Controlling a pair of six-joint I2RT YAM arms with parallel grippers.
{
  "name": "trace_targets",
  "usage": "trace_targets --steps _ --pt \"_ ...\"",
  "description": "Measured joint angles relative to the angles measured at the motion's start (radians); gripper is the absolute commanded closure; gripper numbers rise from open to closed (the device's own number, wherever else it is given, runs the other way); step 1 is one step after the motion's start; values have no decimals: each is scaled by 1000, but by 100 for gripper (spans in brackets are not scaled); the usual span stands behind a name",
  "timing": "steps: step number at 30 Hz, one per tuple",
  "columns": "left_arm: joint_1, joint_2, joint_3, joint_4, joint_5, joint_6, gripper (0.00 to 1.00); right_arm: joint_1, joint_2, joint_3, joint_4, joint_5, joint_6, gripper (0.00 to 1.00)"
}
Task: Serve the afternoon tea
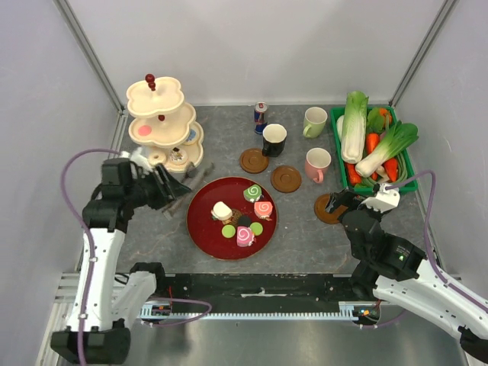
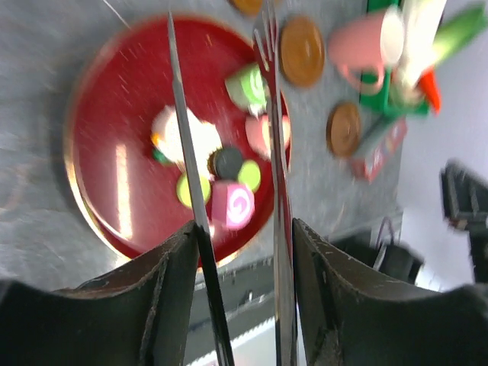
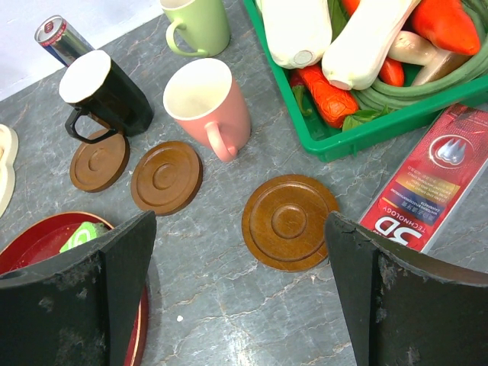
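Note:
Small toy pastries lie on the red plate (image 1: 202,221): a pink swirl roll (image 1: 263,208), a green swirl roll (image 1: 252,192), a white cake (image 1: 222,210), green macarons (image 1: 229,230). The left gripper (image 1: 164,187) holds metal tongs (image 1: 188,185) left of the plate. In the left wrist view the two tong blades (image 2: 187,152) run between my fingers (image 2: 171,282) over the plate (image 2: 107,152). Black mug (image 1: 274,139), pale green mug (image 1: 314,122) and pink mug (image 1: 317,165) stand at the back. The right gripper (image 3: 240,221) hangs open over a wooden coaster (image 3: 290,221).
A cream tiered stand (image 1: 160,122) at the back left carries donuts (image 1: 156,157). Two more coasters (image 1: 254,160) (image 1: 286,178) lie near the mugs. A drink can (image 1: 261,117) stands behind the black mug. A green crate (image 1: 402,168) of toy vegetables and a red box (image 3: 431,179) sit right.

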Motion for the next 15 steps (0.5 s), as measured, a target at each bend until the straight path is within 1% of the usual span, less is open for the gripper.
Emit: trace_targets --steps 1,5,7,9,15 --pt "-67 4 -24 10 -8 -10 45 0 0 0 0 0 1 2" --pt "-427 58 -57 24 -103 -64 46 0 0 0 -1 -2 5 2" --pt "-523 81 -51 19 -148 -84 46 0 0 0 -1 -3 6 2" --pt "-576 88 -39 10 -200 -102 46 0 0 0 -2 -3 8 2" --pt "-641 87 8 -61 -288 -117 46 0 0 0 -2 -3 8 2"
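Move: The white cake on the red plate lies about 13 cm to the left hand's right, nearly level with it fore and aft and some 20 cm lower; this hand already holds the tongs. At that same lower height, the black cookie is about 20 cm right and 4 cm back, the nearer green macaron 15 cm right and 7 cm back, and the green roll 23 cm right and 6 cm ahead. From the right hand the white cake is roughly 36 cm left, 2 cm ahead and 16 cm down. Swinging right about 9 cm while drawing back some 6 cm and sinking nearly 4 cm, the left arm brings the half-open tongs from beside the plate to over the white cake. The sideways sweep is quick, then all but stops. The wrist turns clockwise about 20 degrees and tips slightly further down, and the fingers keep their grip and gap on the tongs. ##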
